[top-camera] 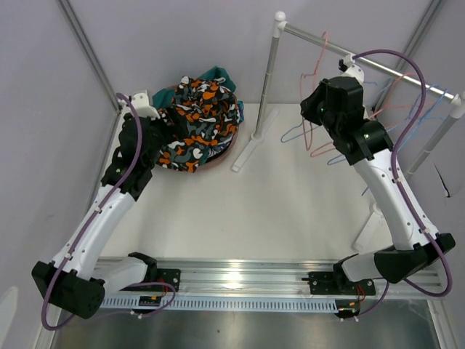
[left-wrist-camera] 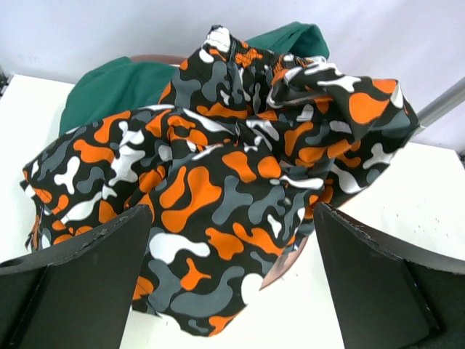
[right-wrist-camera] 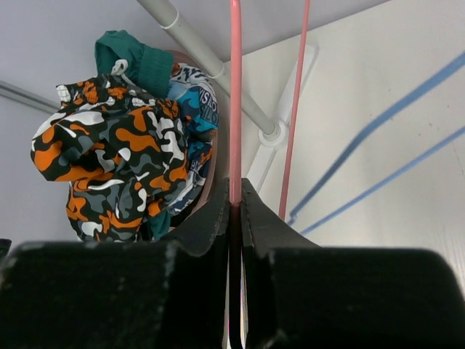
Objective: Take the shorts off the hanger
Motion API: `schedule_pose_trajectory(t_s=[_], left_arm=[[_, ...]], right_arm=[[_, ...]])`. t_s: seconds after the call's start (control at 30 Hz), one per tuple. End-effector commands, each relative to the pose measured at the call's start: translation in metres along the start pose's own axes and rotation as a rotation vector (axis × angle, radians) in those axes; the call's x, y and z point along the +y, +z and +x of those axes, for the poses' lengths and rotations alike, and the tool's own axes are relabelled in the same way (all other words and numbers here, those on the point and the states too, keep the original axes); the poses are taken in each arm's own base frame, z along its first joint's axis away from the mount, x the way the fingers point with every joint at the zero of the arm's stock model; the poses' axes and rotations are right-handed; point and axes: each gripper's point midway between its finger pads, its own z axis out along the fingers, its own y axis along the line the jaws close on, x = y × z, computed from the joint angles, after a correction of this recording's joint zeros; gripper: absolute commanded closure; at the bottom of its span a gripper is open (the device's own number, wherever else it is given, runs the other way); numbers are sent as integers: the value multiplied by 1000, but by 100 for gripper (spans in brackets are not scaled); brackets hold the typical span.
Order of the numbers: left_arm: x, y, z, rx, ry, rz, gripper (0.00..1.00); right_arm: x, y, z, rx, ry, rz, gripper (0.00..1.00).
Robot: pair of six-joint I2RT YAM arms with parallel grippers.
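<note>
The orange-black-white camouflage shorts (top-camera: 197, 122) lie on top of a pile in a brown bowl (top-camera: 227, 151) at the back left. Teal green shorts (top-camera: 218, 75) stick out behind them. They also show in the left wrist view (left-wrist-camera: 116, 83). Blue-orange patterned shorts (right-wrist-camera: 195, 98) sit under the pile. The black and light blue shorts are hidden. My left gripper (top-camera: 164, 129) is open, its jaws wide apart right over the camouflage shorts (left-wrist-camera: 218, 182). My right gripper (top-camera: 314, 109) is shut on the wire of an empty pink hanger (right-wrist-camera: 235, 109) on the rack.
The clothes rack's rail (top-camera: 396, 74) runs across the back right on white posts (top-camera: 266, 80) with a foot (top-camera: 247, 153) beside the bowl. Empty blue hangers (top-camera: 299, 134) and another pink hanger (top-camera: 323, 149) hang from it. Grey walls close in on both sides.
</note>
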Motion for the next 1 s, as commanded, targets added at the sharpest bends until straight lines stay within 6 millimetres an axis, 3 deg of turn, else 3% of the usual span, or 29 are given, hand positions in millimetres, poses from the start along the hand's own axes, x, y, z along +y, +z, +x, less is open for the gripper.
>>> schedule_pose_trajectory(t_s=[0.0, 0.03, 0.07, 0.2, 0.37, 0.6, 0.7, 0.73, 0.77, 0.8, 0.83, 0.87, 0.93, 0.97], left_arm=[[-13, -22, -32, -70, -23, 50, 1], [-14, -28, -38, -82, -26, 57, 1], [-15, -32, -40, -85, -21, 61, 1], [-14, -47, -51, -99, -14, 67, 1], [-10, -68, -62, -112, 7, 66, 1], [-6, -98, -69, -121, 4, 85, 1], [-2, -108, -53, -81, 20, 96, 1], [0, -116, -45, -73, 21, 108, 1], [1, -119, -41, -69, 21, 117, 1], [3, -119, -25, -38, 28, 122, 1], [4, -128, -22, -41, 24, 136, 1], [9, -125, 1, 12, 33, 132, 1], [14, -137, 13, 34, 35, 135, 1], [20, -136, 33, 71, 43, 130, 1]], right_arm=[[8, -24, -22, -63, 42, -50, 80], [9, -26, -23, -65, 43, -53, 70], [9, -29, -24, -67, 44, -58, 45], [6, -38, -30, -87, 41, -52, 1], [-1, -54, -40, -114, 43, -40, 1], [-6, -95, -47, -129, 56, -77, 1], [-1, -126, -45, -136, 28, -180, 1], [6, -155, -58, -206, 27, -274, 1], [4, -153, -35, -166, -12, -319, 1], [0, -162, -29, -184, -27, -345, 1], [-3, -170, -22, -191, -50, -377, 1], [-10, -187, -9, -216, -74, -433, 0], [-26, -199, 6, -234, -104, -439, 1], [-35, -223, 6, -286, -98, -471, 1]])
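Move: The right hand has its fingers on the pink hanger, whose middle is only a few centimetres above them; the rail it hooks over is about 17 cm up and 4 cm ahead. A blue hanger hangs roughly 6 cm right of the hand and 2 cm ahead. From the left hand, the camo shorts in the basket lie some 12 cm ahead, about 1 cm right and 24 cm lower, and the pink hanger some 34 cm right and 3 cm ahead. The right fingers let go of the pink hanger, opening wide, and that hand backs off about 18 cm towards the robot, drifting right, rising some 6 cm before starting down, its fingers tipping up about 20 degrees and swinging left. The left hand, still open and empty, draws back about 13 cm from the basket, rising then sinking again. ##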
